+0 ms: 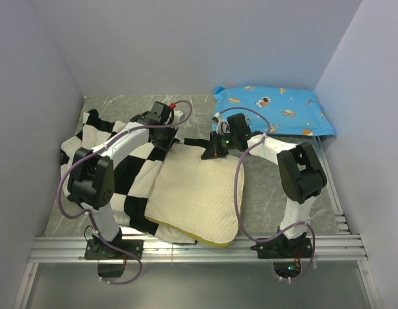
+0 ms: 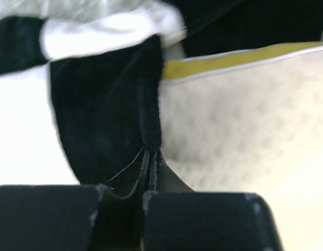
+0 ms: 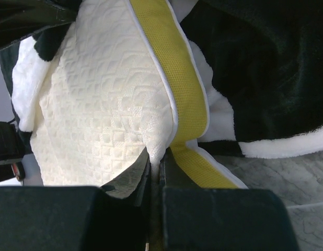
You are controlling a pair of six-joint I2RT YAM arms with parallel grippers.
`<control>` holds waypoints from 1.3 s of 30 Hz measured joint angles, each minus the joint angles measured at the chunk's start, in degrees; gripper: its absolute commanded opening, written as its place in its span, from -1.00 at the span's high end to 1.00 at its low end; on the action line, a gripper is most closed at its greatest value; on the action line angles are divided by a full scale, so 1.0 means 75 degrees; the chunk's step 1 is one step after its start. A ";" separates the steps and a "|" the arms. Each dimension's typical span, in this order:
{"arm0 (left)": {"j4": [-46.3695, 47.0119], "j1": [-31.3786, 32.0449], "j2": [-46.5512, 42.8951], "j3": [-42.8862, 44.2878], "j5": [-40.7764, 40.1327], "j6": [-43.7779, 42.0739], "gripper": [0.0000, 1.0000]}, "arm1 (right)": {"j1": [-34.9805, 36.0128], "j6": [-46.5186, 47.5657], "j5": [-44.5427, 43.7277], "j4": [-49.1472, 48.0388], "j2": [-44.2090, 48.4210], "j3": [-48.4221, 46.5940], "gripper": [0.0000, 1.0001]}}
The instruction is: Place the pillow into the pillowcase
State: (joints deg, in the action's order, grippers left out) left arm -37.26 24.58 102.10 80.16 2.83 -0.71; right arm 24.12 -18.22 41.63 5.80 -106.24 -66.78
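Note:
The cream pillow (image 1: 196, 193) lies mid-table with its far end against the black and white checkered pillowcase (image 1: 131, 170), which spreads out to the left. My left gripper (image 1: 164, 138) is at the pillow's far left corner. In the left wrist view it (image 2: 150, 157) is shut on a black fold of the pillowcase (image 2: 99, 120), right beside the pillow (image 2: 245, 120). My right gripper (image 1: 215, 149) is at the pillow's far edge. Up close it (image 3: 157, 164) is shut on a pinch of the pillow (image 3: 99, 115) next to its yellow edge band (image 3: 177, 78). The pillowcase (image 3: 266, 68) lies just beyond.
A blue cartoon-print pillow (image 1: 273, 109) lies at the back right against the wall. Pale walls close in the left, back and right. An aluminium rail (image 1: 199, 248) runs along the near edge. Grey marbled tabletop (image 1: 276, 199) shows to the right of the pillow.

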 measured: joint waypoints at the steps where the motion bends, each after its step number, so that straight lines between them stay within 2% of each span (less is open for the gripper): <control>1: -0.0003 0.0012 0.0064 0.0087 0.0166 0.0000 0.99 | 0.0000 -0.0029 0.0009 -0.0020 -0.0009 0.0000 1.00; 4: -0.0058 0.0187 0.0108 0.0251 0.0839 -0.0041 0.99 | -0.0003 -0.0184 0.0023 -0.0073 -0.0026 0.0000 1.00; 7: 0.0017 0.0755 0.0105 0.0388 0.1757 -0.0102 0.99 | -0.0006 -0.0484 0.0093 -0.0239 -0.0122 -0.0006 1.00; 13: 0.0504 0.1451 0.0015 0.0262 0.3617 0.0064 0.99 | -0.0181 -0.1510 0.0350 -0.0548 -0.0277 -0.0006 1.00; 16: 0.0659 0.1396 -0.0020 0.0207 0.4130 0.0102 0.99 | -0.0405 -0.2090 0.0589 -0.0947 -0.0277 0.0058 1.00; 18: 0.0892 0.1224 -0.0035 0.0111 0.4281 0.0137 0.91 | -0.0574 -0.2396 0.0664 -0.1271 -0.0277 0.0154 1.00; 24: 0.1137 0.0221 0.0003 0.0192 0.4103 0.0172 0.77 | -0.0790 -0.2859 0.0478 -0.2101 -0.0277 0.0332 1.00; 26: 0.1128 -0.0169 0.0122 0.0443 0.3981 0.0009 0.45 | -0.0793 -0.2900 0.0408 -0.2294 -0.0306 0.0274 1.00; 27: 0.1075 -0.0312 0.0198 0.0595 0.3972 -0.0061 0.19 | -0.0787 -0.2908 0.0399 -0.2355 -0.0376 0.0175 0.82; 28: 0.1040 -0.0431 0.0274 0.0761 0.3975 -0.0128 0.05 | -0.0784 -0.2908 0.0402 -0.2390 -0.0437 0.0090 0.62; 29: 0.0950 -0.0542 0.0347 0.0930 0.4062 -0.0204 -0.08 | -0.0784 -0.2908 0.0411 -0.2375 -0.0522 -0.0023 0.16; 31: 0.0804 -0.0679 0.0353 0.1029 0.4272 -0.0280 -0.42 | -0.0784 -0.2801 0.0370 -0.2218 -0.0597 -0.0204 -0.17; 32: 0.0679 -0.0723 0.0280 0.1029 0.4351 -0.0303 -0.43 | -0.0784 -0.2664 0.0367 -0.2104 -0.0592 -0.0262 -0.30; 35: 0.0093 -0.0787 -0.0221 0.0781 0.4366 -0.0393 -0.43 | -0.0801 -0.1845 0.0236 -0.1317 -0.0251 -0.0309 -0.39; 39: -0.0761 -0.0787 -0.1955 -0.0399 0.3917 -0.0746 -0.38 | -0.0697 -0.0446 -0.0087 0.0143 0.0807 -0.0297 -0.38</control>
State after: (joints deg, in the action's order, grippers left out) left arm -42.96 18.68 87.44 77.17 32.21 -6.31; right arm 18.90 -21.56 40.97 6.87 -100.18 -69.01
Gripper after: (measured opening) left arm 0.707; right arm 0.694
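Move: The left hand already pinches the pillowcase's edge; the pillow's middle lies about 17 cm back and 10 cm right of the hand, some 6 cm lower, and the pillowcase's middle 16 cm left, 7 cm back. The right hand still grips the pillow's far corner, with the pillow's middle 15 cm back and 5 cm left, and the pillowcase's middle about 31 cm left, 5 cm back. The blue cushion sits 16 cm ahead and 23 cm right of the right hand. Left pulls the case edge 14 cm right, swings forward-left; right shifts the pillow corner forward 6 cm; both open. ##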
